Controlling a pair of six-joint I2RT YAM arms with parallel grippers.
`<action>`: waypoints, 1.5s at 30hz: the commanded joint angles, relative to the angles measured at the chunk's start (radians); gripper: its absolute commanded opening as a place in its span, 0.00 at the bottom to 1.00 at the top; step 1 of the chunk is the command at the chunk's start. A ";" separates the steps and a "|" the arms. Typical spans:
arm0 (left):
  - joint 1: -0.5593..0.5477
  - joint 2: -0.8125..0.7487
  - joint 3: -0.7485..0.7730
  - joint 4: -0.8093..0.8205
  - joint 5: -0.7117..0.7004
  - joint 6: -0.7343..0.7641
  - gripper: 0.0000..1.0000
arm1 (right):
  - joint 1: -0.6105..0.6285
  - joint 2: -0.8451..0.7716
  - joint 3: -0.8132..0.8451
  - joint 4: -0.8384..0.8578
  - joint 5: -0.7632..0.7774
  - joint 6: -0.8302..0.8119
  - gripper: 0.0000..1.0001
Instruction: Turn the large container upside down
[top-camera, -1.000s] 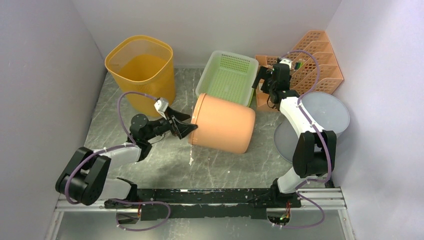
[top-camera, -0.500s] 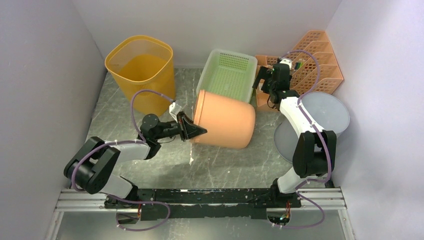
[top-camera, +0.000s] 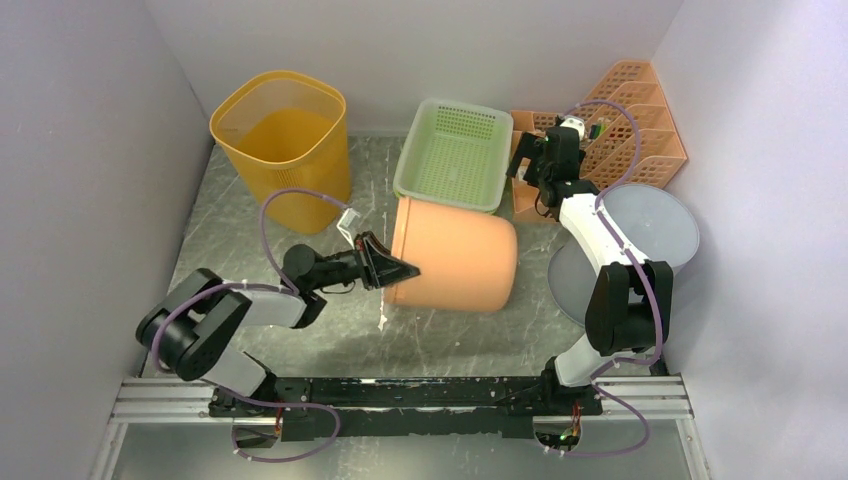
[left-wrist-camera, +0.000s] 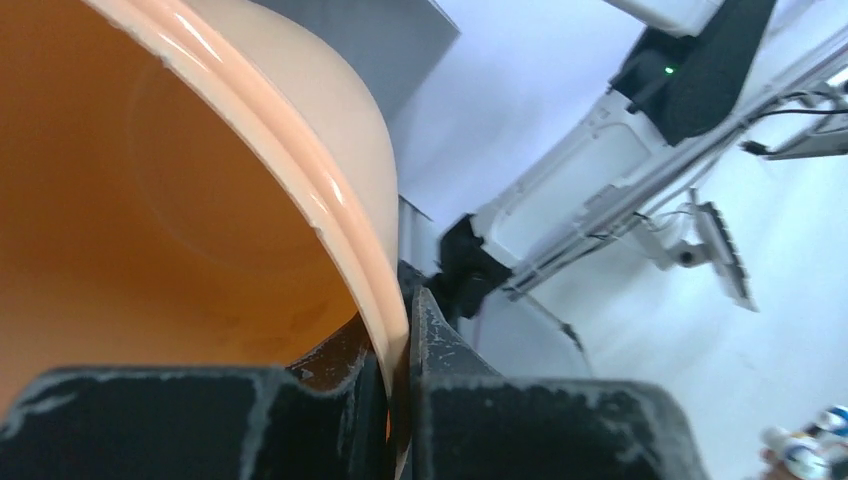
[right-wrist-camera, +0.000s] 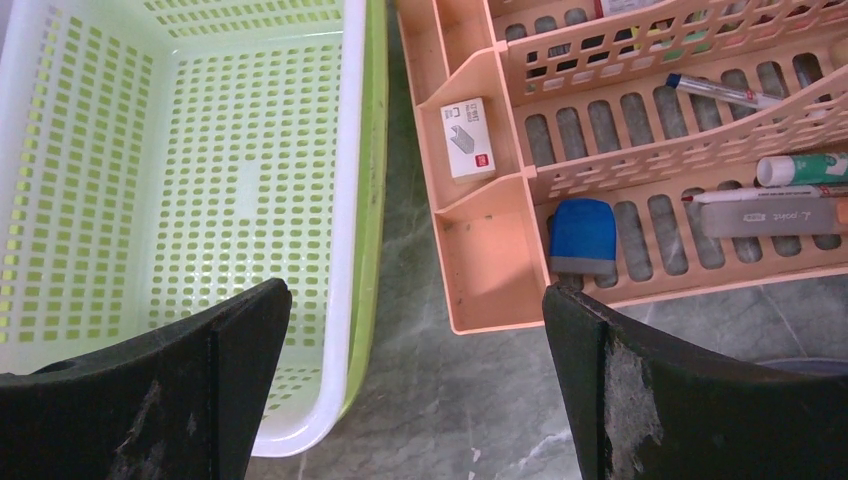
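Note:
The large orange container (top-camera: 455, 255) lies on its side in the middle of the table, its open mouth facing left. My left gripper (top-camera: 400, 269) is shut on its rim (left-wrist-camera: 375, 300), one finger inside and one outside. The container's orange inside fills the left of the left wrist view (left-wrist-camera: 150, 220). My right gripper (top-camera: 522, 158) is open and empty, high at the back between the green basket and the peach organizer, apart from the container.
A yellow mesh bin (top-camera: 283, 140) stands at the back left. A green perforated basket (top-camera: 455, 155) sits behind the container, also in the right wrist view (right-wrist-camera: 180, 150). A peach desk organizer (top-camera: 620, 125) with pens stands back right. A grey round lid (top-camera: 640, 235) lies at right.
My left gripper has moved right and closed onto the container's rim. The container has swung so that its base points more to the right and it has shifted slightly toward me. The right arm has not moved.

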 joint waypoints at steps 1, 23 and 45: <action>-0.086 0.081 0.023 0.436 -0.061 -0.250 0.07 | -0.014 0.005 0.031 0.009 0.035 -0.017 1.00; -0.009 0.283 -0.048 0.438 -0.042 -0.233 0.07 | -0.035 -0.002 0.032 0.022 -0.007 -0.007 1.00; -0.202 0.160 0.317 0.438 -0.133 -0.381 0.07 | -0.055 -0.013 0.022 0.025 0.006 -0.006 1.00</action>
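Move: The left hand already holds the orange container, lying on its side, by its near rim. The container's middle is about 11 cm to the hand's right, 8 cm ahead and 8 cm lower. The upturned grey container stands some 45 cm to the hand's right and 7 cm ahead; the green basket is about 35 cm ahead, 10 cm right and well below. From the right hand, the grey container lies some 20 cm back and 22 cm right. Keeping its pinch on the orange container's rim, the left hand swings it about 7 cm right and a little back, rolling some 15 degrees. It then carries it back almost to the start while dipping 3 cm, and finally lifts quickly by about 10 cm, veering right towards the grey container as the fingers tilt upward. ##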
